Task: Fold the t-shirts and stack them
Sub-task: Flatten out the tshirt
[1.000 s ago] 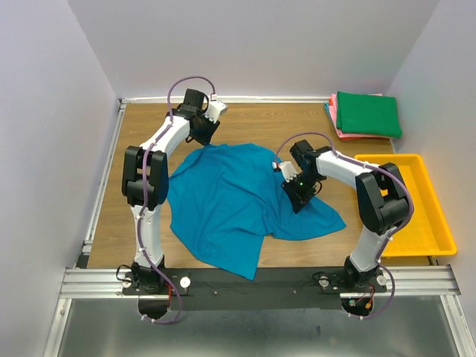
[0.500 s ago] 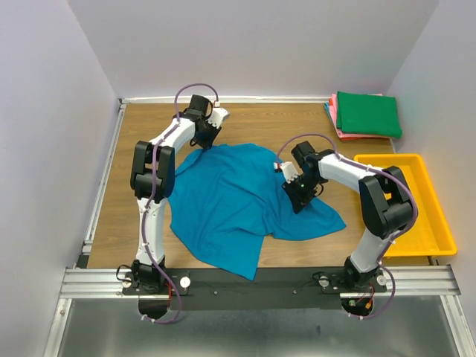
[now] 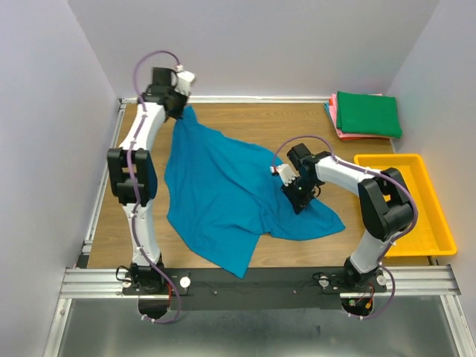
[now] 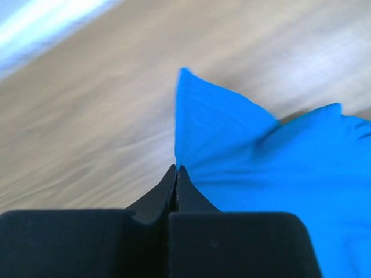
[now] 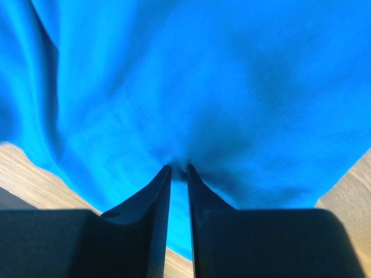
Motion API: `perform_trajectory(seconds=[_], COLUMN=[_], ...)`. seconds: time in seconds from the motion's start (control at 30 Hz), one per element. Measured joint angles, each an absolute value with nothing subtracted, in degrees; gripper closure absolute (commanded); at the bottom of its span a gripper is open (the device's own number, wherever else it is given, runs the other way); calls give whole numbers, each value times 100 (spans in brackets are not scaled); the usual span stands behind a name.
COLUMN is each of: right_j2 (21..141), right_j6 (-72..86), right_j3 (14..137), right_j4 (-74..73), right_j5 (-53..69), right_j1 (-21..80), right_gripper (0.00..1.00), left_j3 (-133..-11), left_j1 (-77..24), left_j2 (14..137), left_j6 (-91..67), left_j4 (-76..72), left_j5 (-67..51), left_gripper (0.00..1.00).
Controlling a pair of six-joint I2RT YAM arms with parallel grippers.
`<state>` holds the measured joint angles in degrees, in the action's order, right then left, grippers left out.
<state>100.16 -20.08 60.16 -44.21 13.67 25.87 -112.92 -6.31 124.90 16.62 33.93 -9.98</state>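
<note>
A teal-blue t-shirt (image 3: 223,193) lies spread and rumpled on the wooden table. My left gripper (image 3: 178,110) is shut on its far left corner and holds it up near the back left of the table; the left wrist view shows the cloth (image 4: 261,156) pinched at the closed tips (image 4: 177,168). My right gripper (image 3: 292,195) is shut on a fold of the same shirt (image 5: 191,87) at its right side, the tips (image 5: 178,168) pressed into the cloth. A folded dark green t-shirt (image 3: 368,114) lies on folded pink ones (image 3: 343,134) at the back right.
A yellow plastic tray (image 3: 439,216) stands at the right edge of the table. White walls close in the back and both sides. A metal rail (image 3: 260,281) runs along the near edge by the arm bases.
My left gripper has moved left and toward the back corner, pulling the shirt's corner with it and stretching the cloth out. My right gripper has stayed nearly in place on the shirt.
</note>
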Motion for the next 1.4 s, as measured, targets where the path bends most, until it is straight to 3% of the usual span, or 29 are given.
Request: perform_trajectory(seconds=[0.17, 0.4, 0.67, 0.87, 1.0, 1.13, 1.4], right_j2=[10132, 10254, 10757, 11174, 11758, 12495, 13301], right_j6=[-2112, -2276, -2969, -2829, -2198, -1656, -1114], right_j3=[6132, 6276, 6825, 9137, 10156, 10711, 10871], right_j4=[-4584, -5081, -6351, -6687, -6156, -5833, -5653], right_j5=[1219, 1577, 3072, 3841, 3642, 3481, 3489], right_j1=[2744, 3203, 4163, 2692, 1852, 1848, 2032], right_gripper=[76, 76, 63, 57, 43, 34, 33], left_j3=[-11218, -9231, -8278, -8287, -8302, -8302, -8311], left_j1=[16, 259, 644, 639, 637, 637, 637], left_j2=[11721, 10881, 11000, 11000, 11006, 11010, 11050], left_j6=[1712, 1970, 2294, 2416, 2425, 2427, 2445], left_j4=[3468, 3262, 3288, 3262, 3264, 3267, 3269], left_j5=[-1066, -1087, -958, -965, -974, -978, -985], left_gripper=[100, 100, 100, 100, 100, 100, 100])
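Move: Reaching from the right hand, whose fingertips rest on the t-shirt, its far right edge lies about 21 cm ahead and 7 to the left; the shirt's near right corner is some 6 back and 17 right, the folded stack about 35 ahead and 24 right. The left hand holds the shirt's far left corner; the bare table spot it is bound for lies roughly 12 cm back, 12 left and 10 below, the white rail about 7 ahead, also 10 below. Dragging the cloth under its fingertips some 10 cm back and a little left, the right hand then lifts off, arcs forward about 25 cm and sinks again, leaning over and opening wide around the far right edge. The left hand keeps its pinch on the corner, flicks it left and up, then sweeps back and down to the bare spot, tipping its fingers steeper, and holds there. ##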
